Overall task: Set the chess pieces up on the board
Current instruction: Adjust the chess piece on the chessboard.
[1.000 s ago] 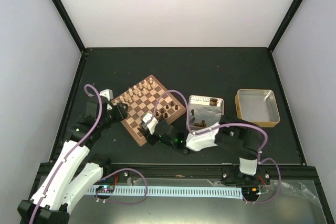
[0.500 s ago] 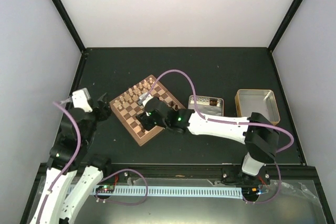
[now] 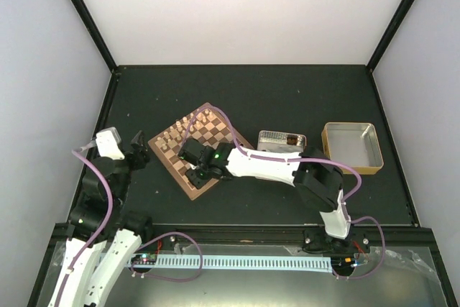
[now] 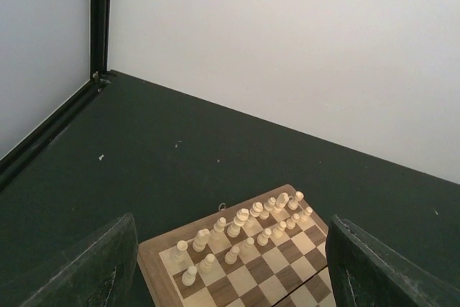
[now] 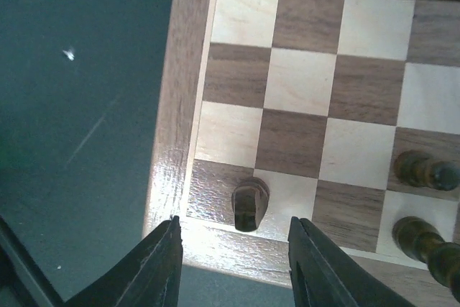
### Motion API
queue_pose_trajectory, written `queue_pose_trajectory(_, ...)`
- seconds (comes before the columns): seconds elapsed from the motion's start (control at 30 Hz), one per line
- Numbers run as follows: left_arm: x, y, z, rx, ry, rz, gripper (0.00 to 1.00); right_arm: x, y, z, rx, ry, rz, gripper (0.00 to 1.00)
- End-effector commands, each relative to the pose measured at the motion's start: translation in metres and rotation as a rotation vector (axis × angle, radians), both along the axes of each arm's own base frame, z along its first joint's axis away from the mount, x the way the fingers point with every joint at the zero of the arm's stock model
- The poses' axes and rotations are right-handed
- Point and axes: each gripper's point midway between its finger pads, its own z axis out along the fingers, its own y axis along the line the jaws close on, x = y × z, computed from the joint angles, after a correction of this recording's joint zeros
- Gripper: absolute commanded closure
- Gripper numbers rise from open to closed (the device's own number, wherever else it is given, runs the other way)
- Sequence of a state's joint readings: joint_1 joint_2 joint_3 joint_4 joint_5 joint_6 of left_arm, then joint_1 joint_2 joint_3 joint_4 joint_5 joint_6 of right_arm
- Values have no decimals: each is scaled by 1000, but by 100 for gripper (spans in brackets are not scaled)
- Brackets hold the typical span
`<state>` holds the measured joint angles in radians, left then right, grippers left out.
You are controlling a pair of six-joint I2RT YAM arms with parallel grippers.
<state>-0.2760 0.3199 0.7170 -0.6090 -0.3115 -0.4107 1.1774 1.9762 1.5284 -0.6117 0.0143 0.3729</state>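
Note:
The board (image 3: 208, 134) lies turned at an angle on the black table, with pale pieces (image 4: 244, 224) in two rows along its far side. My right gripper (image 5: 233, 224) hangs open over the board's near-left corner (image 3: 195, 177). A dark chess piece (image 5: 250, 204) stands there by the rim, between the fingers and touching neither. Two more dark pieces (image 5: 424, 170) stand further right in the right wrist view. My left gripper (image 4: 231, 219) is open and empty, left of the board (image 4: 237, 278) and looking across it; in the top view the left gripper (image 3: 136, 150) is off the board's left corner.
A silvery tin (image 3: 282, 139) lies just right of the board, partly under the right arm. A tan tray (image 3: 351, 147) stands further right. Black frame rails and pale walls close in the table on three sides.
The right gripper has stayed over the board's near-left corner, and a dark piece now stands free between its jaws. The left arm has drawn back off the board to the left.

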Motion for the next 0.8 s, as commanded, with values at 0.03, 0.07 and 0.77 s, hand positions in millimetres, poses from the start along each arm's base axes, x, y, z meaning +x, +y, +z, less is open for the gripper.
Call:
queue_pose_trajectory(0.03,-1,4,11,10,-46,20,26,-3,4,-4,-40,26,22,58)
queue_pose_trajectory(0.07,-1,4,10,10,-44,18,26,-2,5,-5,-46,26,22,59)
queue_pose_trajectory(0.77,0,5,8,12,-34,26,26,17,-2,-28,-143,-30,-53,90)
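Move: The dark chess piece in the board's near corner, straddling the line between the corner square and the next, is roughly 4 cm below my right hand, 1 cm forward and neither left nor right. Of its two dark neighbours, the edge piece stands about 4 cm farther out than it and 4 cm to its right, the inner piece about 6 cm farther out and 3 cm to its right. From my left hand, the corner piece lies some 17 cm right, 1 cm back and 24 cm lower. I close my half-open right fingers around the upper part of the dark corner piece while easing down onto it, about 2.5 cm in two short steps with a pause between, creeping slightly forward. My fingers steepen by some 5 degrees, and I end with the piece pinched between the tips. ##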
